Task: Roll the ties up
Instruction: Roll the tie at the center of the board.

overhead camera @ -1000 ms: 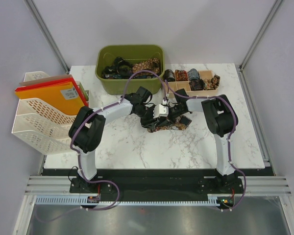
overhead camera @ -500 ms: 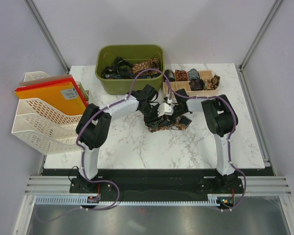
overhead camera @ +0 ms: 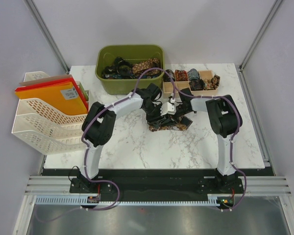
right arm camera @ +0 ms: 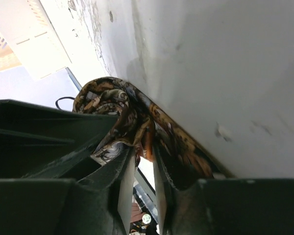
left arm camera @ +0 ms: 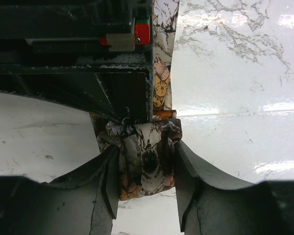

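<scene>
One of the ties (overhead camera: 169, 127), dark with a brown-gold print, lies partly rolled on the marble table (overhead camera: 137, 142), just below where the two grippers meet. My left gripper (overhead camera: 156, 113) is shut on the rolled end. In the left wrist view, that roll (left arm camera: 148, 169) shows a cat print and is pinched between the fingers (left arm camera: 110, 186) of the left gripper (left arm camera: 147, 149). My right gripper (overhead camera: 172, 113) faces it from the right. In the right wrist view, the right gripper (right arm camera: 144, 149) has its jaws slightly parted, with a fold of the tie (right arm camera: 112, 98) at the tips.
A green bin (overhead camera: 104, 78) of loose ties stands at the back. A wooden box (overhead camera: 179, 87) of rolled ties sits to its right. A white file tray (overhead camera: 36, 122) with orange folders (overhead camera: 51, 98) is at the left. The right arm's body (left arm camera: 68, 58) fills the left wrist view's top.
The right gripper's jaws have parted a little. The right gripper shifted slightly up and to the right over the tie, and the left arm's elbow swung right.
</scene>
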`<state>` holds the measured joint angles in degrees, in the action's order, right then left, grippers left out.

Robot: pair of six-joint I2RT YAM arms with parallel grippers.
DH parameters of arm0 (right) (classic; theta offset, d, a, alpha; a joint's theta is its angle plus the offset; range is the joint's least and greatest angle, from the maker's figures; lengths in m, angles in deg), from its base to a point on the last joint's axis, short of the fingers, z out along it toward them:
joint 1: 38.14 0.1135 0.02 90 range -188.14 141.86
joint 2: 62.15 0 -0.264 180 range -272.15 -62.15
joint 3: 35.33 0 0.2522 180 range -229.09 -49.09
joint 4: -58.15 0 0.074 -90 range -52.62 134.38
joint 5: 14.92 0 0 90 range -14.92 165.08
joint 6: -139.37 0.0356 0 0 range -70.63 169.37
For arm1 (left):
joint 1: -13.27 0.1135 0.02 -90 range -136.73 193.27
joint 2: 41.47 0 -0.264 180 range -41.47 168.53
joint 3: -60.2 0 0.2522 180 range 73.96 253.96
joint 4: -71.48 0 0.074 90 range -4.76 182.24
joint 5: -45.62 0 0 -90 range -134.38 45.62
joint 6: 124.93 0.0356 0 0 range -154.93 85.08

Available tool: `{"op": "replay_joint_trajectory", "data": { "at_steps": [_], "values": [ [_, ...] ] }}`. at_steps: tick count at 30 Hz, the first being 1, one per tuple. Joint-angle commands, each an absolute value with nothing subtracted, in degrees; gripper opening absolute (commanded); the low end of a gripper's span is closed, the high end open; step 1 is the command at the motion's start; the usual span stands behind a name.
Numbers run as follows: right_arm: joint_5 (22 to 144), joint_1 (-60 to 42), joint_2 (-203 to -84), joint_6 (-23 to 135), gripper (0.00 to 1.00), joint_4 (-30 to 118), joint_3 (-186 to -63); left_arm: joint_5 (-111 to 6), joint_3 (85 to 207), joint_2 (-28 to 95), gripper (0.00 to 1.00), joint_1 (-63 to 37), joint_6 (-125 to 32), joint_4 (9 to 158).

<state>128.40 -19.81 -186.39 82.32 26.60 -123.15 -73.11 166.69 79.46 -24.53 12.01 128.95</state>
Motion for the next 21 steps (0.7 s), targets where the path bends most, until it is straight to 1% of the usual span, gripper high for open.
{"op": "replay_joint_trajectory", "data": {
  "at_steps": [1, 4, 6, 7, 9, 19, 21],
  "values": [
    [126.4, -21.0, -183.0, 79.8, 0.34, 25.0, -122.1, -69.0, 166.2, 86.3, 0.31, -26.3, 14.9, 132.8],
    [126.8, -21.9, -182.3, 78.5, 0.37, 23.5, -121.6, -68.6, 167.1, 87.3, 0.3, -26.5, 15.0, 133.6],
    [127.4, -22.3, -181.7, 78.2, 0.41, 23.3, -121.2, -68.6, 167.6, 87.6, 0.3, -26.4, 15.1, 134.0],
    [127.7, -22.4, -181.5, 78.3, 0.46, 23.4, -121.2, -68.5, 167.7, 87.8, 0.3, -26.5, 15.2, 134.1],
    [127.9, -22.3, -180.8, 78.2, 0.5, 23.6, -121.3, -68.4, 168.3, 88.3, 0.3, -26.6, 15.4, 134.5],
    [129.9, -23.3, -178.9, 77.0, 0.53, 23.6, -121.0, -68.4, 169.1, 89.1, 0.32, -26.6, 15.8, 135.6],
    [130.7, -23.5, -178.3, 76.5, 0.56, 23.6, -120.8, -68.4, 169.2, 89.1, 0.32, -26.6, 16.0, 135.7]
  ]
}}
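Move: The tie's roll is already between my left fingers, centred at their pads or about 1 cm below, and sits some 4 cm to the left of my right hand point and level with it front to back. The tie's square loose end lies about 8 cm to the right of my right hand and 1 cm lower. The compartment box stands some 17 cm ahead and 10 cm to the right of that hand. I draw my right hand off the roll, about 2.5 cm to the right along the unrolled tie and rising some 1.5 cm, while its nearly shut fingers spread to about half open, still aimed left and down. My left hand keeps its hold on the roll and eases it down about 1 cm, hardly turning. ##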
